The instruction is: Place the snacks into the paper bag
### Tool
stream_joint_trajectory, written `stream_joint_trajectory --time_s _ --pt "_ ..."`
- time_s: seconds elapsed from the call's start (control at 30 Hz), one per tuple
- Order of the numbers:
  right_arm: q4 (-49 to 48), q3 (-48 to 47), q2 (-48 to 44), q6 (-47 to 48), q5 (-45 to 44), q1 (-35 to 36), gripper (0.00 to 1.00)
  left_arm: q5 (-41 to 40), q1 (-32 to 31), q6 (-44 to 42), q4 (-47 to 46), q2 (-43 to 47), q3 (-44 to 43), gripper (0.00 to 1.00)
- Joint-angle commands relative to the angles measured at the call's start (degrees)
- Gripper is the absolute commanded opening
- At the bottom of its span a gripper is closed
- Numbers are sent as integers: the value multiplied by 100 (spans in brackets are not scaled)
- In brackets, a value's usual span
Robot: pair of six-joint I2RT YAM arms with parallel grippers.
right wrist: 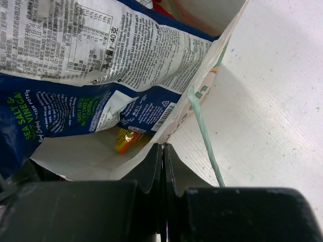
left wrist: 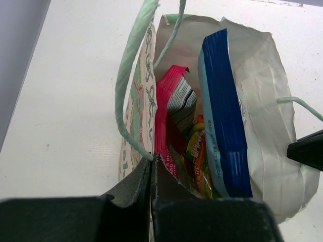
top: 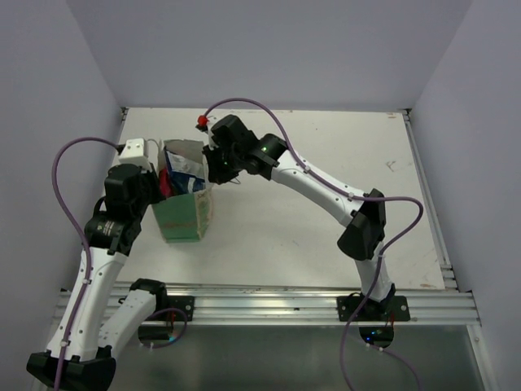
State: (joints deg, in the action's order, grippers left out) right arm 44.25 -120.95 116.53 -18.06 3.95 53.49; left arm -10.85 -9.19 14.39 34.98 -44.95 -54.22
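The mint-green paper bag [top: 183, 216] stands upright at the left of the table, mouth open. A blue-and-white packet [top: 187, 167] stands in it and sticks out of the top; it also shows in both wrist views [left wrist: 224, 116] [right wrist: 101, 60]. A magenta packet [left wrist: 166, 101] and an orange packet [left wrist: 197, 146] lie deeper inside. My left gripper [left wrist: 151, 162] is shut on the bag's left wall, beside a string handle [left wrist: 126, 91]. My right gripper [right wrist: 163, 147] is shut on the bag's opposite rim [right wrist: 202, 85].
The bag stands on a white table [top: 326, 236] enclosed by pale walls on three sides. An aluminium rail [top: 269, 305] runs along the near edge. The right arm [top: 326, 183] reaches across the table's middle to the bag.
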Motion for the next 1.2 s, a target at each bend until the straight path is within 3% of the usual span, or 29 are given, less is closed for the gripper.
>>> stream_joint_trajectory --time_s 0.0,0.23,0.67,0.73,0.97,1.17 --pt "258 -342 45 136 -130 -15 0 171 -48 -7 -79 109 52 0" --pt "1138 -931 -437 400 -1035 -15 0 329 -179 274 -228 241 -405 0" --pt "1859 -536 -1554 374 -2257 -67 0 1515 -556 968 -1221 -154 -124 0" --pt "1947 -431 -1651 383 -2389 -85 0 1481 -741 1109 -1466 -268 -72 0" --pt "1956 448 -2274 321 -2688 -199 0 393 -2374 1250 -1863 -936 -177 0" --pt "1517 1704 -2767 233 -2618 -383 0 399 -2517 1303 -2056 -1095 -19 0"
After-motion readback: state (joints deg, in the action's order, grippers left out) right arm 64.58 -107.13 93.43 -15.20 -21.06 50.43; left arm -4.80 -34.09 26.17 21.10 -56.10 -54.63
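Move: I already hold the paper bag by its rim. Its middle is about 5 cm ahead of my left hand, 7 cm right and 11 cm below; from my right hand it is about 7 cm left, 1 cm ahead and 10 cm below. The blue snack pack sits in the bag's mouth, some 5 cm left of my right hand, 1 cm ahead and 4 cm lower. The bag's new spot, the bare mid-table, is roughly 18 cm right of it. Keeping both pinches on opposite sides of the rim, I carry the paper bag rightward towards mid-table, left hand about 17 cm, right hand about 19. My right hand rises some 8 cm on the way, then sinks halfway back, while my left lifts barely 2 and settles level again; both wrists turn clockwise 20 to 25 degrees. ##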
